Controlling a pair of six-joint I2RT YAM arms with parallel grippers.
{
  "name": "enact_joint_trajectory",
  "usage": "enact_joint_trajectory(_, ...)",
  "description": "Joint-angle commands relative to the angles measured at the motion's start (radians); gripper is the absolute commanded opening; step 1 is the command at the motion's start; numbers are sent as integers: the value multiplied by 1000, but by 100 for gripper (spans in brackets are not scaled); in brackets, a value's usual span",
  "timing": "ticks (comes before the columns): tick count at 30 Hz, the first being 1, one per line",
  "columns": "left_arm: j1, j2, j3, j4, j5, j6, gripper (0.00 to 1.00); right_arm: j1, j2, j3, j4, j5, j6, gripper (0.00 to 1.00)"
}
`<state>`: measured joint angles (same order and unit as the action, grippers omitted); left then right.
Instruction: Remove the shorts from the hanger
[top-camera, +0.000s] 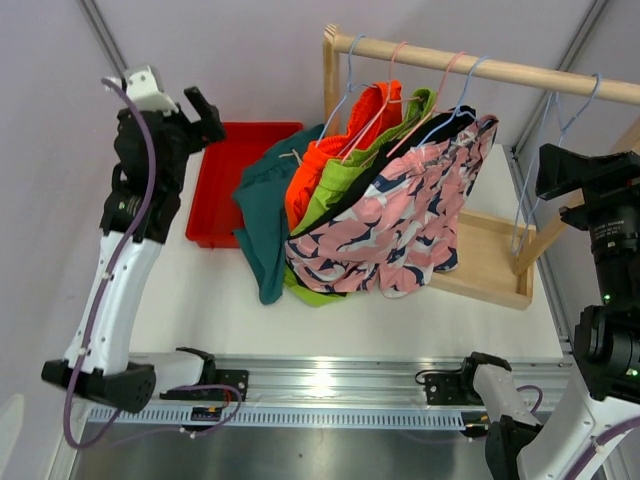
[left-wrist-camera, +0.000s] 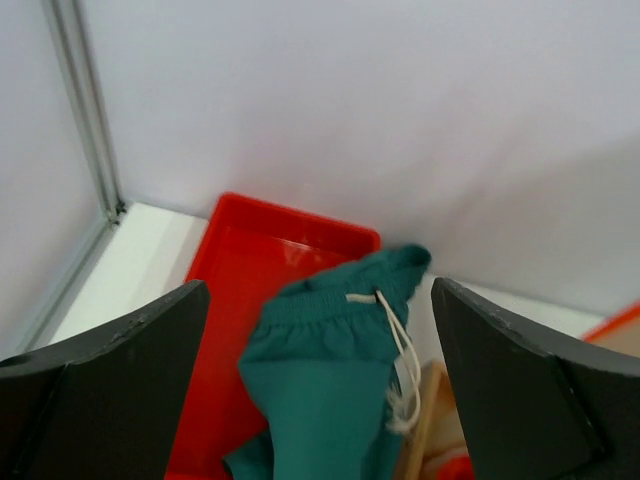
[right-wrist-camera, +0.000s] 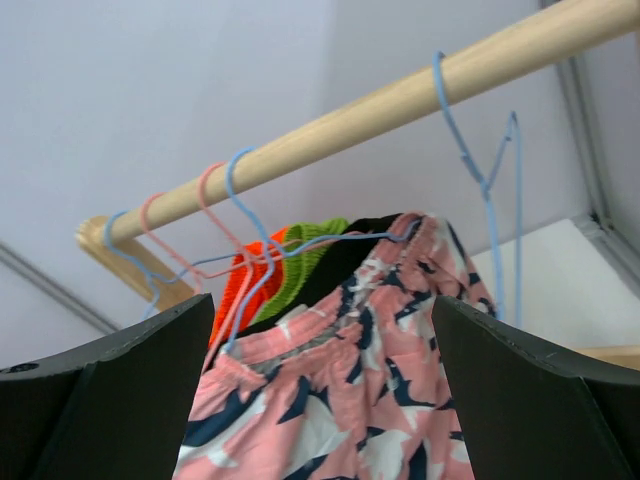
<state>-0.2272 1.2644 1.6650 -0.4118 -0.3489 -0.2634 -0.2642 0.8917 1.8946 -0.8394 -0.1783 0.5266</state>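
Four pairs of shorts hang bunched at the left of a wooden rod (top-camera: 480, 68): orange (top-camera: 318, 165), lime green (top-camera: 345, 180), black (top-camera: 405, 155) and pink patterned (top-camera: 385, 230). A dark teal pair lies on the table, partly over the red tray. My left gripper (top-camera: 203, 112) is open, high over the red tray, apart from the shorts. In the left wrist view the gripper (left-wrist-camera: 318, 292) frames the teal shorts (left-wrist-camera: 325, 390) and their white drawstring. My right gripper (top-camera: 548, 170) is open, to the right of the pink shorts. In the right wrist view the gripper (right-wrist-camera: 322, 300) faces the pink shorts (right-wrist-camera: 340, 400).
A red tray (top-camera: 222, 185) lies left of the rack, partly under the teal shorts. An empty blue hanger (top-camera: 530, 190) hangs at the rod's right end and shows in the right wrist view (right-wrist-camera: 490, 190). The rack's wooden base (top-camera: 490, 260) sits at the right.
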Motion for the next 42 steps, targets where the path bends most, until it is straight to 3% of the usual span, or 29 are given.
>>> enact_joint_trajectory(1,-18,-91,-150,28,86,-22,99,-6,23,17,14,-108,73,99)
enact_joint_trajectory(6,-38,-229,-364,42,122,-8,99,-7,72,-55,208,-335,167,96)
enact_joint_trajectory(13,-40,-352,-583,63,129,10,99,26,177,-37,261,-401,171,85)
enact_joint_trajectory(16,-40,-369,-625,74,145,12,99,104,223,-61,231,-330,135,81)
enact_joint_trajectory(20,-40,-370,-657,102,152,10,99,352,280,-87,178,-152,43,80)
enact_joint_trajectory(23,-40,-364,-666,106,159,7,99,423,305,-132,190,-72,26,79)
enact_joint_trajectory(42,-40,-370,-691,103,163,3,99,490,348,-270,378,16,58,63)
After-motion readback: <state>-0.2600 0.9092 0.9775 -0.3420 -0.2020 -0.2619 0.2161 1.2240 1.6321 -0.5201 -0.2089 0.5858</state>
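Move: The blue hanger carrying the pink patterned shorts is about 16 cm ahead of the right hand, 10 cm to its left and some 6 cm lower. Those shorts' middle lies about 12 cm ahead, 17 cm left and 24 cm below; the bare blue hanger, about 15 cm ahead, 9 cm right and 5 cm below. From the left hand, the shorts' hanger is some 43 cm right and 3 cm back, at about its height. The pink shorts' blue hanger draws the right hand in: first forward, then left and down to the hanger and waistband, some 16 cm forward, 13 left and 11 down in all, swinging about 30 degrees counter-clockwise, tipping down and narrowing its fingers to about two-thirds open. Meanwhile the left hand, empty and wide open, sinks about 18 cm and draws back from the far wall, tipping down. ##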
